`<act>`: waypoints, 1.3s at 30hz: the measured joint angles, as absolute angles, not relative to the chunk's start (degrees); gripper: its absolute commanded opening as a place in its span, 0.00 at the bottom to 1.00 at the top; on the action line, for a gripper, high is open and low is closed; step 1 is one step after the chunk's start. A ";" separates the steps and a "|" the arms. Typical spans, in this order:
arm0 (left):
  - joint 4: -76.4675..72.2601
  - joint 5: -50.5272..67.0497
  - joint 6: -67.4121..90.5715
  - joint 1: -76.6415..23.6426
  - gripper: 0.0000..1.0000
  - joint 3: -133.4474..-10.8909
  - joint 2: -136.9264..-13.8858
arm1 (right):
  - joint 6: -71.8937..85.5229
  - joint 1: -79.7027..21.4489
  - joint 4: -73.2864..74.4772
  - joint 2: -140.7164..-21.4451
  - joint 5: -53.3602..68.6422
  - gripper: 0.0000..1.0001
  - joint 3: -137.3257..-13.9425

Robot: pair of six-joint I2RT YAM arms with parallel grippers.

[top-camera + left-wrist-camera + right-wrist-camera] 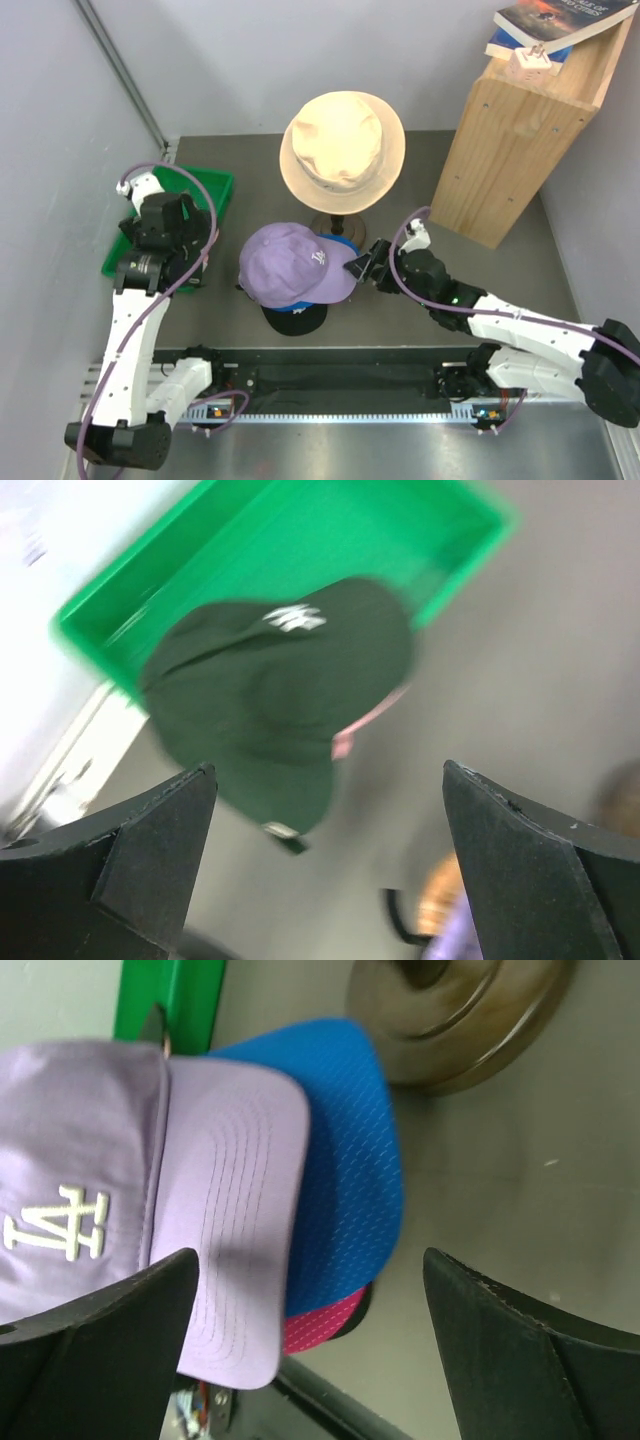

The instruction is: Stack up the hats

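A lavender cap (290, 262) with a white logo tops a stack in the middle of the table, over a blue cap (350, 1140), a magenta cap (320, 1322) and a black cap (297, 320). My right gripper (360, 265) is open and empty beside the stacked brims; its jaws straddle them in the right wrist view (310, 1255). My left gripper (190, 245) hovers open and empty (328, 770) over a dark cap (270, 690) with a white logo. That cap lies across the green tray's edge, and a bit of light pink cloth (350, 735) shows under it.
A green tray (215, 190) sits at the far left. A cream bucket hat (342, 150) rests on a wooden stand, whose base (470, 1010) is just behind the stack. A tall wooden box (520, 130) with books (560, 25) stands at the back right.
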State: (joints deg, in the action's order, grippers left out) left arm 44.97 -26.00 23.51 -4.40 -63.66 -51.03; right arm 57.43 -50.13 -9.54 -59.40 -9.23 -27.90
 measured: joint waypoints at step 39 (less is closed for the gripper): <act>27.53 -29.61 19.11 14.22 0.07 -48.07 -57.76 | 43.92 -26.92 10.52 -51.31 -2.98 0.94 -44.40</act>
State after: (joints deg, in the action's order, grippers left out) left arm 27.53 -29.61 19.11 14.22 -48.07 -57.76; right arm 43.92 -26.92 10.52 -51.31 -2.98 -44.40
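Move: The dark green hat, slumped over the near end of the green bin, lies about 6 cm to the left hand's left, level with it fore and aft and some 13 cm below. The bin's middle is about 4 cm ahead, 4 cm left and 16 cm down. The purple hat on the stack is roughly 25 cm right, 5 cm back and 11 cm lower. From the right hand, the green hat is about 42 cm left and 3 cm ahead; the purple hat is 15 cm left, level fore and aft. The dark green hat's crown is pinched by the left hand, which sinks and swings left about 10 cm each way, easing back 3 cm and then forward again while turning some 20 degrees counter-clockwise; its fingers shut and it begins to rise, by 2 cm. The right hand, already open, draws away from the purple hat's brim to the right, up and forward. ##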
